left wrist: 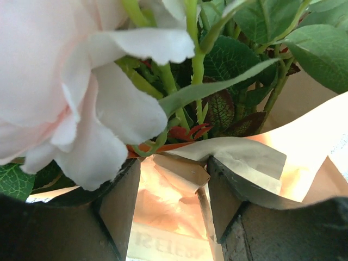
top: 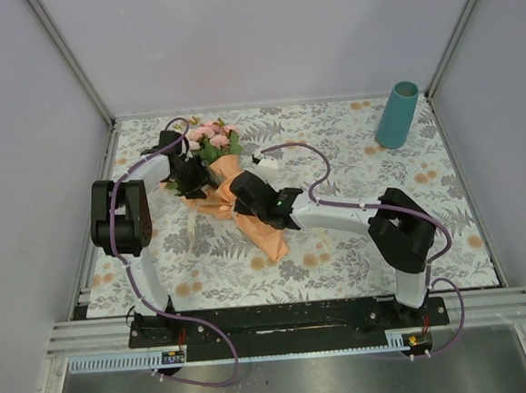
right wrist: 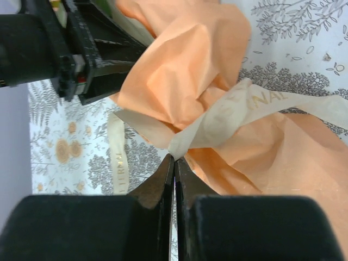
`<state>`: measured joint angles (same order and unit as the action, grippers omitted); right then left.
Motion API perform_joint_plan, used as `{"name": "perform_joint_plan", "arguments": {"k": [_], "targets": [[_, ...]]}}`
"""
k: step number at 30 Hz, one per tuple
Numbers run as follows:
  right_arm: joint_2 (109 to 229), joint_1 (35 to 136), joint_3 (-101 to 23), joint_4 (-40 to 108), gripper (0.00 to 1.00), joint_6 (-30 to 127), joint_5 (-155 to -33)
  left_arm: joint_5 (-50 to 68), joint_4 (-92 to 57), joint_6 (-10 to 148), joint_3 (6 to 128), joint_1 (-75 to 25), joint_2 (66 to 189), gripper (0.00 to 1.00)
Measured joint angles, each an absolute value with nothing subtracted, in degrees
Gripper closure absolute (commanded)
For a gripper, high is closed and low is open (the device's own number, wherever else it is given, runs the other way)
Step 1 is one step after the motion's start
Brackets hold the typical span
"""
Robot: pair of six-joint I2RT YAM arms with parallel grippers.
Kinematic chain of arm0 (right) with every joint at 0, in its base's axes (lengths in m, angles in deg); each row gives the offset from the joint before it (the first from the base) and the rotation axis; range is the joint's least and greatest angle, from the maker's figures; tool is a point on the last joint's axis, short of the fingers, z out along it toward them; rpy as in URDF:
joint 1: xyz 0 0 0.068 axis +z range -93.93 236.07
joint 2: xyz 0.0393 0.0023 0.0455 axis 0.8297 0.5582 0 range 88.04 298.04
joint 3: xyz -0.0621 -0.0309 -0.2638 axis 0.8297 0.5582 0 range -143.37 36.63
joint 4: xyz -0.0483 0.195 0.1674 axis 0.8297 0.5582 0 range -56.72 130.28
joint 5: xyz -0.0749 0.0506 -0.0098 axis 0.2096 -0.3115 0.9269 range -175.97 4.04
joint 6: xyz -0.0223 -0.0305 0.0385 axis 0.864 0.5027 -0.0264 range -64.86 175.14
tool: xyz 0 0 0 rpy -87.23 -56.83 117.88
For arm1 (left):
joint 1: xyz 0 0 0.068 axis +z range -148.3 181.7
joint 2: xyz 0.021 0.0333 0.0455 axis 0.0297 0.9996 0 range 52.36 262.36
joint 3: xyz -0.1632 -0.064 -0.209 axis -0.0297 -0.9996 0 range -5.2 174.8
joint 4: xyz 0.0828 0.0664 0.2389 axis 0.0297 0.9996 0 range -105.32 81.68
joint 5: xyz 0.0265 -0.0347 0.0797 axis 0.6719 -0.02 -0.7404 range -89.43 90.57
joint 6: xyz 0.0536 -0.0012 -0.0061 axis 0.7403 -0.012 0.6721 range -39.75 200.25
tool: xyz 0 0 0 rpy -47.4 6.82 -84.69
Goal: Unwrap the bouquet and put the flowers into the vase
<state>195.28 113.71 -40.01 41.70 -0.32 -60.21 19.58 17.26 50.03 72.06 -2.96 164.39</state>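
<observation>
The bouquet (top: 227, 192) lies on the tablecloth left of centre, wrapped in tan-orange paper (right wrist: 179, 70), its flowers (top: 213, 138) pointing to the back. A pale pink rose (left wrist: 54, 81) and green leaves fill the left wrist view. My left gripper (top: 193, 176) (left wrist: 174, 160) clasps the wrap just below the flower heads, jaws held apart by the paper. My right gripper (top: 241, 189) (right wrist: 174, 157) is shut on the cream ribbon (right wrist: 255, 106) tied round the wrap. The teal vase (top: 397, 115) stands upright at the back right, far from both grippers.
The floral tablecloth (top: 340, 245) covers the table between white side walls. A loose ribbon end (right wrist: 117, 157) lies on the cloth beside the wrap. The left arm's black fingers (right wrist: 103, 70) show at the top left of the right wrist view.
</observation>
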Motion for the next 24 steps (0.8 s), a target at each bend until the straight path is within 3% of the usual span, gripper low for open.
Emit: {"name": "perform_joint_plan", "arguments": {"k": [1, 12, 24], "targets": [[194.75, 113.71, -39.64, 41.20, 1.00, -0.19, -60.29, 19.47, 17.47, 50.05, 72.19, -2.96, 164.52, 0.44], [190.45, 113.65, -35.20, 37.64, 1.00, 0.27, -61.45, 18.88, 18.37, 50.42, 72.71, -2.96, 164.82, 0.44], [173.88, 113.01, -29.69, 37.35, 1.00, 4.95, -56.88, 18.70, 18.72, 50.58, 72.89, -2.96, 164.98, 0.44]]}}
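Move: The ribbon pinched in the right fingers leads to the wrapping's tied waist, some 4 cm ahead of that hand, 4 cm to its right and 6 cm below. The flower heads lie about 18 cm ahead and 6 cm left; the ribbon's loose tail is around 3 cm back and 11 cm left; the wrapping's foot end is some 8 cm back and 8 cm right. From the left hand the waist is roughly 9 cm right, 3 cm back, about level. The ribbon is hauled up off the wrapping by the right hand, its fingers still shut on it: gently at first, then faster, up about 11 cm and some 5 cm to the right, the fingertips tilting up by roughly 15 degrees. The left hand stays at the wrapping's rim below the blooms, its part-open fingers not changing. ##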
